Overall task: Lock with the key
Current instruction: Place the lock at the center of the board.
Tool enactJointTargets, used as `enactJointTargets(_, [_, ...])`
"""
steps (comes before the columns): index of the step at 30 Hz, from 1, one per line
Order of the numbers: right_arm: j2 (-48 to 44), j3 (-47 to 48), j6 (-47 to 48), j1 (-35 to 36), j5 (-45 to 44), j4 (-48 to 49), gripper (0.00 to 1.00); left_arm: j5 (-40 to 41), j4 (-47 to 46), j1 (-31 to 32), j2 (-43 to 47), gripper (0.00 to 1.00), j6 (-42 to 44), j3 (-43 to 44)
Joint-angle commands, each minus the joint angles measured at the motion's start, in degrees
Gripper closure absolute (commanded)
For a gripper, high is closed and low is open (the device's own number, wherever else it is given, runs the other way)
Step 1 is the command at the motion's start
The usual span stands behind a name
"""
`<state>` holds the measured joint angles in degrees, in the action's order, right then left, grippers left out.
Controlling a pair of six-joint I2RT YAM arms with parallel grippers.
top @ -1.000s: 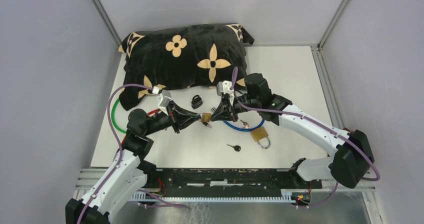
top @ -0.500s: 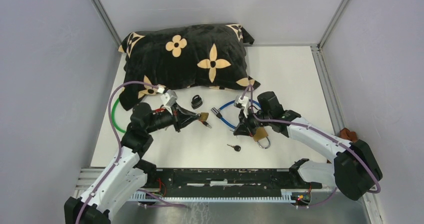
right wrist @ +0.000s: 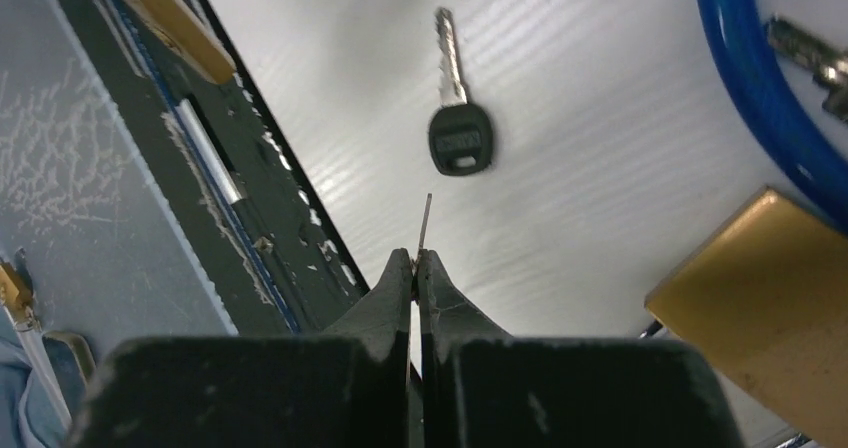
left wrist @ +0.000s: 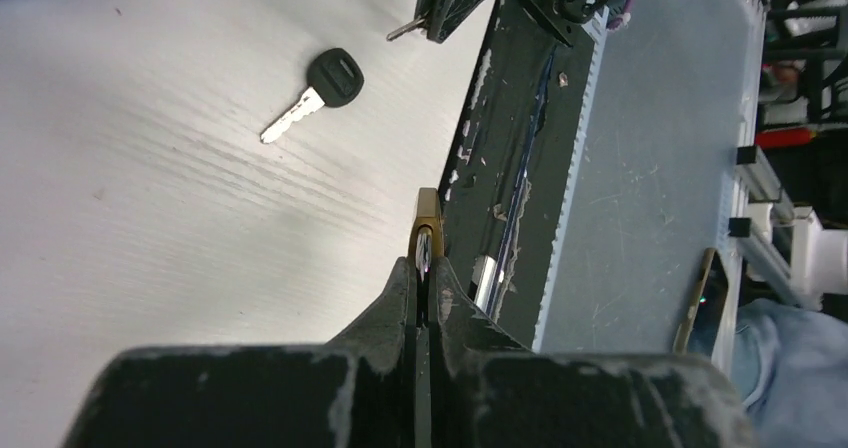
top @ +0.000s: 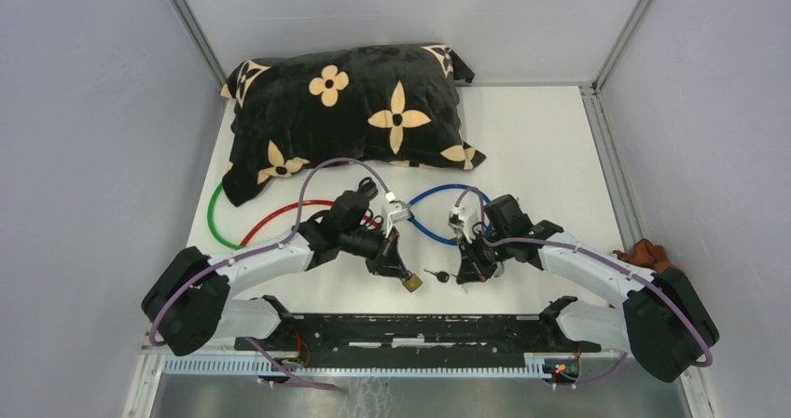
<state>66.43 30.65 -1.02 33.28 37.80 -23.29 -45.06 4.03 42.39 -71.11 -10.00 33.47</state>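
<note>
My left gripper [top: 399,271] is shut on a small brass padlock [top: 410,285], held just above the table's near edge. In the left wrist view the padlock [left wrist: 429,223] shows edge-on between the closed fingers. My right gripper [top: 464,278] is shut on a thin key blade [right wrist: 426,223] that sticks out past its tips. A loose black-headed key [top: 437,274] lies on the white table between the two grippers, just ahead of the right one [right wrist: 458,128]. A second brass padlock [right wrist: 760,298] lies by the right gripper.
A blue cable lock [top: 434,215], a red cable [top: 298,215] and a green cable [top: 219,222] lie mid-table. A black flowered pillow [top: 345,110] fills the back. The black rail [top: 420,329] runs along the near edge. A rust-coloured cloth [top: 644,250] sits far right.
Both arms have come down toward the near edge. The left carried its padlock right and nearer; the right moved right and nearer, to beside the loose key.
</note>
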Motion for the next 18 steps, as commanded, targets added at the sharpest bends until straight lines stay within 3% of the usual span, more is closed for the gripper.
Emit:
enactJointTargets(1, [-0.5, -2.1, -2.7, 0.0, -8.3, -1.9, 1.00, 2.9, -13.0, 1.9, -2.9, 0.98, -15.8, -3.9])
enactJointTargets(3, [-0.3, -2.0, -2.8, -0.1, -12.3, -2.3, 0.99, 6.1, -13.5, 2.5, -3.7, 0.97, -16.3, -6.0])
enactJointTargets(5, [-0.1, -1.6, -2.6, -0.2, -16.1, -2.8, 0.94, 11.4, -13.4, 2.8, -4.4, 0.89, -17.1, -7.3])
enactJointTargets(11, [1.0, 1.8, -2.3, -0.1, -27.6, -6.0, 0.61, 19.5, -13.2, 2.9, -4.1, 0.40, -17.2, -7.2])
enactJointTargets(16, [-0.4, 6.7, -1.4, 0.2, -29.1, -4.4, 0.56, 25.2, -12.2, 2.5, 2.2, 0.23, -12.6, -4.3])
enactJointTargets(18, [-0.2, 9.3, -1.1, 1.2, -28.8, -2.1, 0.52, 24.1, -12.7, 0.1, 5.2, 0.03, -11.2, -2.5])
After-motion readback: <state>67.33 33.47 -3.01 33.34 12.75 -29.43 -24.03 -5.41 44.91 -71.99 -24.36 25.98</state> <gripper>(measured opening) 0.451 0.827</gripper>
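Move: The left gripper holds the small gold lock by its shackle; the lock's spot on the board is about 8 cm below that hand and 2 cm back, with the black-headed key 6 cm to the hand's right. The right gripper holds the small keys; their spot is some 4 cm to its right, 1 cm back and 5 cm down. From the right hand the black-headed key lies 4 cm left, the big gold lock 6 cm right and 4 cm farther out. Lower the left gripper about 6 cm to the board, opening its fingers wide on the way to let go of the lock's shackle; then draw forward off it, turning some 20 degrees counter-clockwise and starting to rise. Meanwhile swing the right gripper about 5 cm right and down, away from the black-headed key, tipping its fingers steeper and opening them to release the small keys, then ease forward and slightly up. ##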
